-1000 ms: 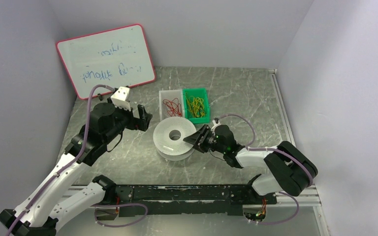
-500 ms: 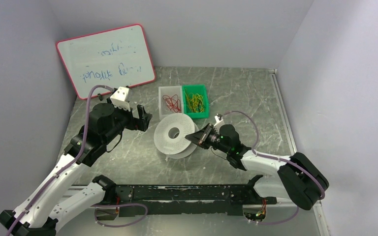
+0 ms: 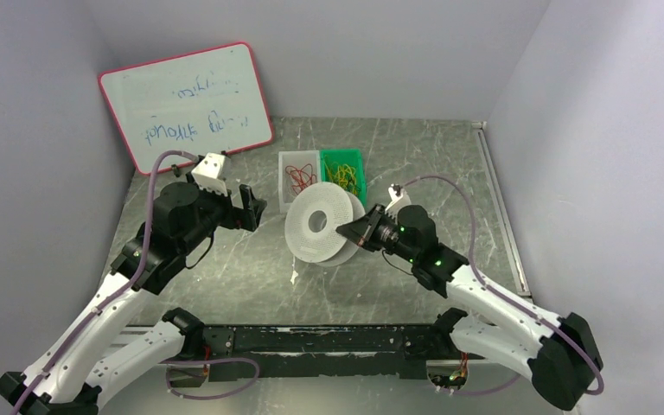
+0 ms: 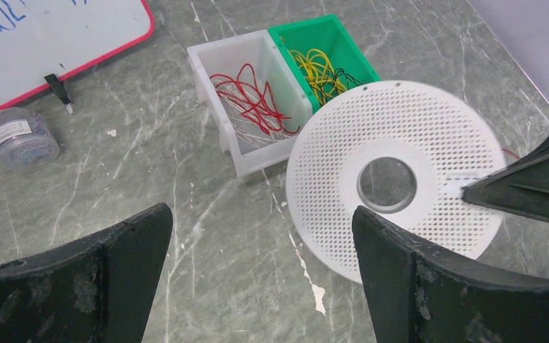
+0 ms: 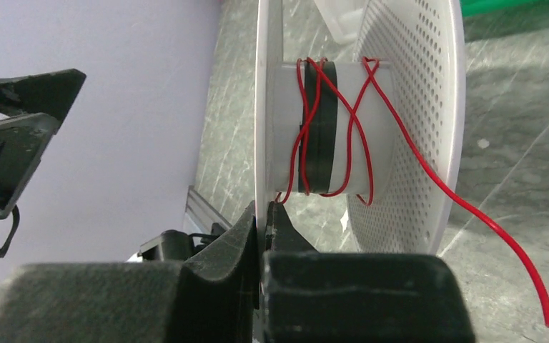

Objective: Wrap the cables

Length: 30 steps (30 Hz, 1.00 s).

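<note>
The white perforated spool (image 3: 322, 226) is tilted with a flat side facing up at mid-table, and my right gripper (image 3: 352, 232) is shut on the rim of one flange. In the right wrist view the fingers (image 5: 266, 207) pinch that flange, and a red cable (image 5: 352, 116) is wound loosely round the core with its tail hanging free. More red cables (image 4: 254, 100) lie in a white bin (image 3: 297, 161) and yellow ones (image 4: 322, 68) in a green bin (image 3: 353, 158) behind the spool (image 4: 400, 143). My left gripper (image 3: 251, 210) hangs open left of the spool, its jaws (image 4: 261, 214) holding nothing.
A pink-framed whiteboard (image 3: 186, 104) leans against the back-left wall. A small clear jar (image 4: 23, 136) lies by it. A white scrap (image 3: 294, 275) sits on the table in front of the spool. The black rail (image 3: 328, 339) runs along the near edge.
My right gripper has shut on the spool's flange and carried it up and back, tipping it from flat to a slant. The left arm has barely moved.
</note>
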Each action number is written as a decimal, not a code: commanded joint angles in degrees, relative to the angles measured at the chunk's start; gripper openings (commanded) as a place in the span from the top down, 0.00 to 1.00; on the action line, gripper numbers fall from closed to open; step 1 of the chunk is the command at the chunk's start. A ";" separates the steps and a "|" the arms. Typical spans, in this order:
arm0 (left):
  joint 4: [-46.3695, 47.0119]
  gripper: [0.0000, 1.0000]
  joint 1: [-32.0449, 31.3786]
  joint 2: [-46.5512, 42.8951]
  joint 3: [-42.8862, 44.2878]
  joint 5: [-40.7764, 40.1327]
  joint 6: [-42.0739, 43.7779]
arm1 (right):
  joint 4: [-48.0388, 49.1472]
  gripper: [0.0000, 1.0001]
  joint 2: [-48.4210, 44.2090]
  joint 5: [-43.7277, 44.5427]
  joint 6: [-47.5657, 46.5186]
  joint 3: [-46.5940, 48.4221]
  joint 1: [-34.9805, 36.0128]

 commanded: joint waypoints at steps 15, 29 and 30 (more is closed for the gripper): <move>1.48 0.01 0.44 -1.58 -0.39 1.07 0.45 | -45.87 1.00 -4.64 24.24 -27.06 28.81 0.00; 0.34 0.00 0.33 -1.50 0.01 -0.87 0.13 | -57.21 1.00 3.51 27.81 -33.36 38.28 2.40; 0.19 0.01 0.34 -1.43 0.11 -1.42 0.00 | -57.07 1.00 3.84 27.98 -32.68 38.24 3.12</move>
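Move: In the right fingers, pinched by the rim of one flange and already off the table, the white spool has its middle about 5 cm ahead, 3 cm left and 5 cm below the hand. The white tray is some 20 cm ahead, 8 cm left and 16 cm down; the green tray is 20 cm ahead, 3 cm right, equally low. From the idle left hand the spool lies around 4 cm ahead, 15 cm right and 15 cm below. Swinging the held spool to the right, away from the white tray, the right hand travels about 11 cm. It first climbs some 7 cm, then sinks back a little over 2 cm near the end. Meanwhile the wrist rolls its left side down nearly 50 degrees, so the fingers end pointing steeply at the table, shut on the flange rim throughout. ##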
